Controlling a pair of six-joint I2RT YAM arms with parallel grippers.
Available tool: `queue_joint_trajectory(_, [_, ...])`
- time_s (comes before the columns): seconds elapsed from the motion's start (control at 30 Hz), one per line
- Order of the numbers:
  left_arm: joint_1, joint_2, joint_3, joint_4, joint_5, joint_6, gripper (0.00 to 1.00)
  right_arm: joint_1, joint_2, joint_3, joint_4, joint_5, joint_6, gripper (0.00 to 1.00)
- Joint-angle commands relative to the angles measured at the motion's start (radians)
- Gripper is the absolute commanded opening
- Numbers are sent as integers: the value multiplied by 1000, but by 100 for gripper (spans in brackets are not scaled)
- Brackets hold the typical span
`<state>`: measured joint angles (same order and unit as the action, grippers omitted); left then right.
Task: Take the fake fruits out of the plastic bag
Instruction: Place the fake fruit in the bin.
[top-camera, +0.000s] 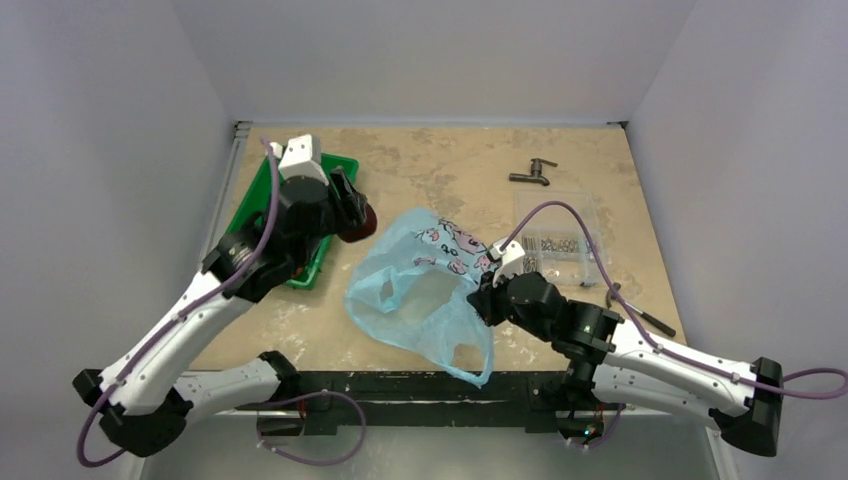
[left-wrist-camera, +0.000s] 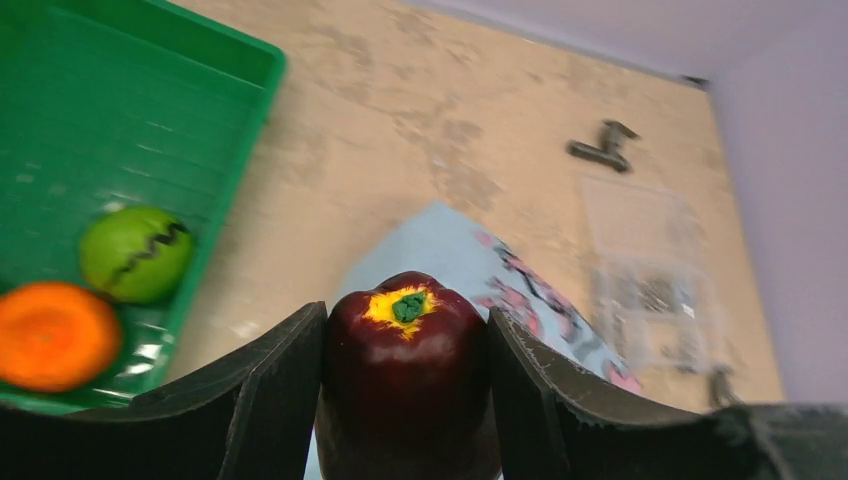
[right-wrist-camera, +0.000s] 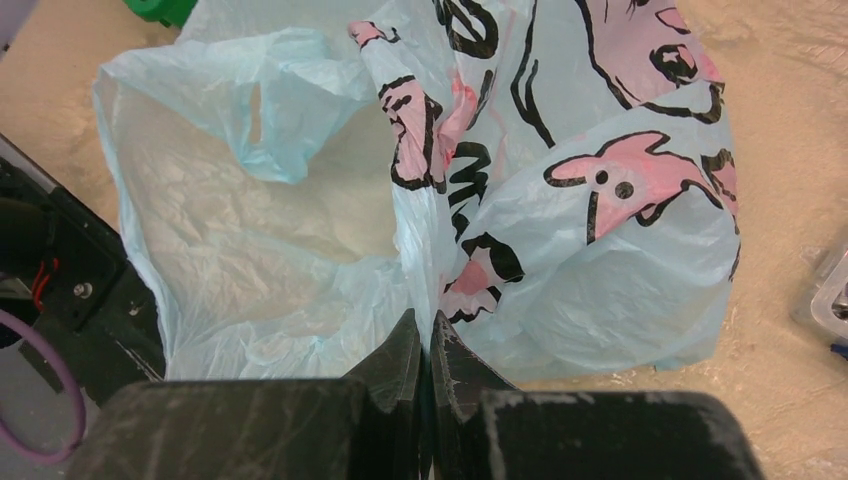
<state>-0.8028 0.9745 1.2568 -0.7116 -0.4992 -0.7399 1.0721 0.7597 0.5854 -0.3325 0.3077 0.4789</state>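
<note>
My left gripper (left-wrist-camera: 405, 335) is shut on the dark maroon-brown fruit (left-wrist-camera: 408, 375), held above the table between the green tray (left-wrist-camera: 140, 120) and the plastic bag (top-camera: 425, 290); in the top view the fruit (top-camera: 358, 222) shows at the tray's right edge. The bright green fruit (left-wrist-camera: 135, 253) and the orange fruit (left-wrist-camera: 55, 335) lie in the tray. The red-peach fruit is out of view. My right gripper (right-wrist-camera: 428, 325) is shut on the bag's rim (right-wrist-camera: 415, 270), holding the light-blue bag with pink and black print open. The bag's inside (right-wrist-camera: 290, 270) looks empty.
A clear plastic box (top-camera: 558, 238) with small metal parts stands right of the bag. A dark metal tap-like piece (top-camera: 532, 175) lies at the back right. A dark tool (top-camera: 640, 312) lies by the right arm. The table's near edge runs just under the bag.
</note>
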Motion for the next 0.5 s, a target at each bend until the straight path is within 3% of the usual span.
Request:
queue_joint_trajectory(0.0, [190,139,67,-15,-132,288,0,2,-44,16,17,28,2,0])
queue_joint_trajectory(0.2, [478,354,59,170,-170,480,0,2,-62,0,33,13,-4,0])
queue_joint_trajectory(0.27, [539,465,106,141,-188,497,0,2,-59,1,35,5,-7,0])
queue_joint_trajectory(0.47, [613,621,112,219,-249,614,0,2,-60,-1,41,-19,-18,0])
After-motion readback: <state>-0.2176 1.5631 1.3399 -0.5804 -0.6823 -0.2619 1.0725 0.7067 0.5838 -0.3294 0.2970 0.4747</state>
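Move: Ahead and to the left of the left hand, which already holds the dark red fruit, lies the green bin: its middle some 14 cm ahead, 22 cm left and 30 cm below. In its near part lie the watermelon, about 10 cm ahead and 17 cm left, and the orange, 4 cm ahead and 22 cm left, both some 28 cm down. From the right hand the bin's middle is roughly 23 cm ahead, 41 cm left and 15 cm below. Swinging left and forward to bring the dark red fruit over the green bin, the left hand travels about 19 cm left and 16 cm forward, sinking some 13 cm, mostly after the first instant. The wrist turns about 50 degrees on the way, its left side rising, its fingers swinging counter-clockwise and tipping down; they keep their grip on the fruit. ##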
